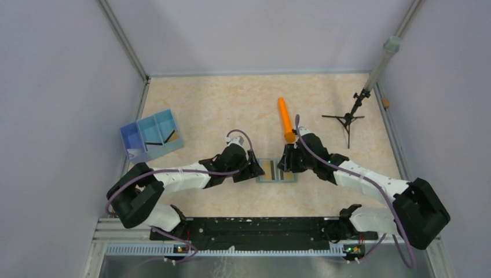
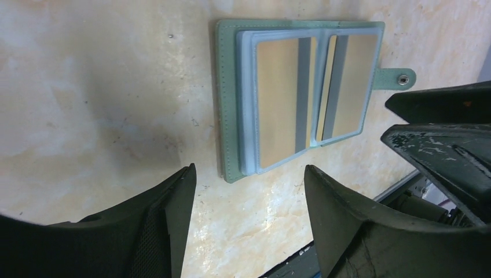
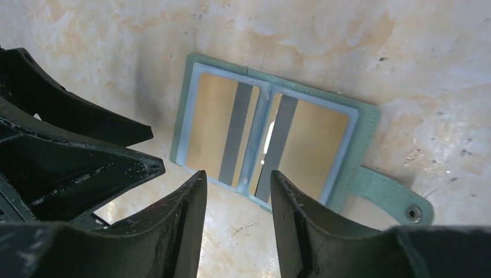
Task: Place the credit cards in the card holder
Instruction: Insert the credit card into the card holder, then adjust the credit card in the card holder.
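Note:
The card holder (image 1: 277, 180) lies opened flat on the table between both arms, its grey-green cover (image 2: 227, 116) down and its pale blue sleeves up. Two gold credit cards with dark stripes sit in the sleeves, one (image 2: 277, 104) on the left page and one (image 2: 354, 81) on the right. The same cards appear in the right wrist view, left (image 3: 207, 124) and right (image 3: 315, 147). My left gripper (image 2: 250, 171) is open just short of the holder's edge, holding nothing. My right gripper (image 3: 238, 174) is open at the opposite edge (image 3: 365, 124), also holding nothing.
The holder's strap with its stud (image 3: 399, 202) sticks out flat on the table. A blue three-compartment tray (image 1: 151, 136) stands at the left, an orange cylinder (image 1: 285, 120) lies behind the holder, and a black tripod stand (image 1: 347, 119) is at the back right.

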Controlling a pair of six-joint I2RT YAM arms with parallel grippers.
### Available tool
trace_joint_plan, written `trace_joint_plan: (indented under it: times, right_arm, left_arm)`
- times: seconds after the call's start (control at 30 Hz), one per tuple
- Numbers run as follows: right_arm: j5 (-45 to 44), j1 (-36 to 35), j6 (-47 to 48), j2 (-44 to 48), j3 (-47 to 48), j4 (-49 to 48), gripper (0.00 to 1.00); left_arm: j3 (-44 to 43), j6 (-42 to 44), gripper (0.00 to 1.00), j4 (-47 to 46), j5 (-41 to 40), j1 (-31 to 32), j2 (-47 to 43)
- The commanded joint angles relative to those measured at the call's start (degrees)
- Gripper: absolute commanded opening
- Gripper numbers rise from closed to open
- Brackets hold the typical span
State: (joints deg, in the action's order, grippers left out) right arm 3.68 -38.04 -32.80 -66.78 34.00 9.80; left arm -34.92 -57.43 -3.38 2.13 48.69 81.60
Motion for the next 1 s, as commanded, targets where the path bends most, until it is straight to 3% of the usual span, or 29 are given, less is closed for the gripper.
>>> trace_joint_plan:
  times: [0.0,0.17,0.47,0.73,0.97]
  right_arm:
    - [4.0,-1.6,-2.8,-3.6,-1.1,-9.1,0.41]
    - [6.7,-1.7,-4.0,-8.2,-2.0,-13.9,0.32]
    - [6.6,-1.7,-5.3,-13.7,-3.1,-16.5,0.30]
    - [2.9,-1.7,-6.6,-15.9,-3.7,-14.4,0.23]
    - [2.1,-1.7,-7.0,-17.3,-4.1,-14.4,0.22]
  left_arm:
    - [1.3,-2.2,0.70,-1.6,0.0,-0.9,-0.6]
    - [2.7,-3.3,0.61,-6.8,2.6,-1.7,1.1]
    - [4.7,-4.7,0.51,-16.3,6.8,-2.4,5.6]
    - [5.2,-4.7,0.25,-15.1,4.3,-2.7,6.2]
    - [4.7,-4.8,0.22,-17.1,5.1,-2.7,8.5]
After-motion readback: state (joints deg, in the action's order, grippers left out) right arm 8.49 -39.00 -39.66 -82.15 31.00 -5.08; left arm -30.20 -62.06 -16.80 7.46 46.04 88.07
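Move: The left hand is just above the card holder's left edge. The middle of that edge lies about 3 cm ahead, 1 cm to its right and 3 cm down; the left page's card is 3 cm ahead and some 5 cm right. From the right hand that card's middle is about 6 cm left, 1 cm ahead and 6 cm below. The right page's card sits 2 cm to the right and 1 cm ahead, the clasp strap about 8 cm right and 1 cm ahead. The right hand drops about 5.5 cm and goes some 3 cm to its left, tipping its fingers a little more downward and partly closing them, so that the tips come down astride the striped inner edge of the left page's card, beside the spine. Meanwhile the left hand sinks about 2.5 cm almost on the spot over the near part of the holder's left edge and closes its fingers from wide to nearly shut, one tip at the green border and the other at the clear page, to steady the holder. ##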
